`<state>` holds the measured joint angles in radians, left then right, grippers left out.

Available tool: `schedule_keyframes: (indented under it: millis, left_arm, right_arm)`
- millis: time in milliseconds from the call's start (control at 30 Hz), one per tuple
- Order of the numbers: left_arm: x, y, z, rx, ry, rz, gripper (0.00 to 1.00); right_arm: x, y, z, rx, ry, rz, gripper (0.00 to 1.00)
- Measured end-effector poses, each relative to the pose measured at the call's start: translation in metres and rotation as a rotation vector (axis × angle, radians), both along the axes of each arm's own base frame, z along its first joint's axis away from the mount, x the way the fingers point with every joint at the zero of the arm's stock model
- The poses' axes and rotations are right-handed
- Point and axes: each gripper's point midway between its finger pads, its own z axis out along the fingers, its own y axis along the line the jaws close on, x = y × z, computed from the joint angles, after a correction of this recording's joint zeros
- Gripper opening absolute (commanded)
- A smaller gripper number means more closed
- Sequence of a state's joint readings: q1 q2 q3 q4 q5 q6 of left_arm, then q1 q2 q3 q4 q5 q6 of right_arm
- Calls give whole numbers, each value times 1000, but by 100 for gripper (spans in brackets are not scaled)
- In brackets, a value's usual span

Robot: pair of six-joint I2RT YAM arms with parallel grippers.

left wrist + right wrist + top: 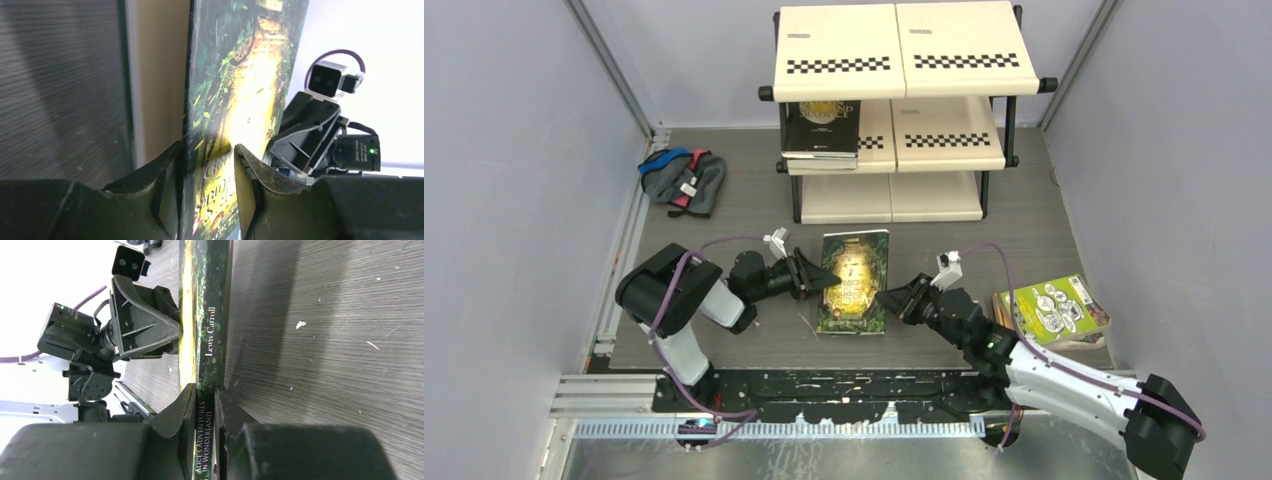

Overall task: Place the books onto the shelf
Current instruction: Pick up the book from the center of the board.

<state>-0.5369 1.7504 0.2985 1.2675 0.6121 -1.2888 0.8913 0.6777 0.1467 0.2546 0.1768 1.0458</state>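
A dark green-gold book (856,270) is held off the table between my two grippers in front of the shelf (964,135). My right gripper (894,300) is shut on its spine (212,300), with both pads pressed against it (204,390). My left gripper (827,281) straddles the opposite edge of the cover (235,75). Its jaws are open (207,150), leaving a gap on one side of the book. A black book (822,125) lies on the left of the shelf's middle tier. A lime green book (1052,312) tops a small stack at the right.
A grey-blue cloth bundle (682,180) lies at the back left of the mat. The shelf's black frame posts (796,205) stand just behind the held book. Grey walls close in both sides. The metal rail (824,385) with the arm bases runs along the near edge.
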Motion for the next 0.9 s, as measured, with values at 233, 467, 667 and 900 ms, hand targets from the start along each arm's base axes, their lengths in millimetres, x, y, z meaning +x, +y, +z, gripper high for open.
schedule_keyframes:
  millis: [233,467,667,900]
  left_arm:
    - [6,22,-9,33,6,52,42]
    - [7,32,17,75,-75,71,42]
    - [16,47,82,187,-237,148,43]
    - [20,64,131,323,-320,186,43]
  right_arm:
    - [0,-5,7,-111,2,13,1]
    - [6,-10,18,-260,9,10,1]
    - [15,-10,22,-394,20,25,1]
    - [28,-2,35,-544,22,59,1]
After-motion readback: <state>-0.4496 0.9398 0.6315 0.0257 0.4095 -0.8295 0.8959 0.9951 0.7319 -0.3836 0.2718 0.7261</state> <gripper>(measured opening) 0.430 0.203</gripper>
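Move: The right hand has the Alice in Wonderland book's spine between its fingers; the book's middle is about 6 cm left and 3 cm ahead of it, 1 cm lower. From that hand, the black book on the middle shelf lies roughly 26 cm ahead, 11 cm left and 12 cm higher; the bottom board's middle is some 22 cm straight ahead, 6 cm lower. The left hand's open fingers straddle the opposite edge, the book's middle about 4 cm to its right, level with it. Leftward at first, with a slight dip, the left hand backs its already open fingers off the book's edge, then climbs fast to end about 13 cm up and 6 cm left, tipping upward. The right hand keeps its grip on the spine and takes the book up and forward 3-4 cm, rolling some 30 degrees so its fingers point more steeply down. ##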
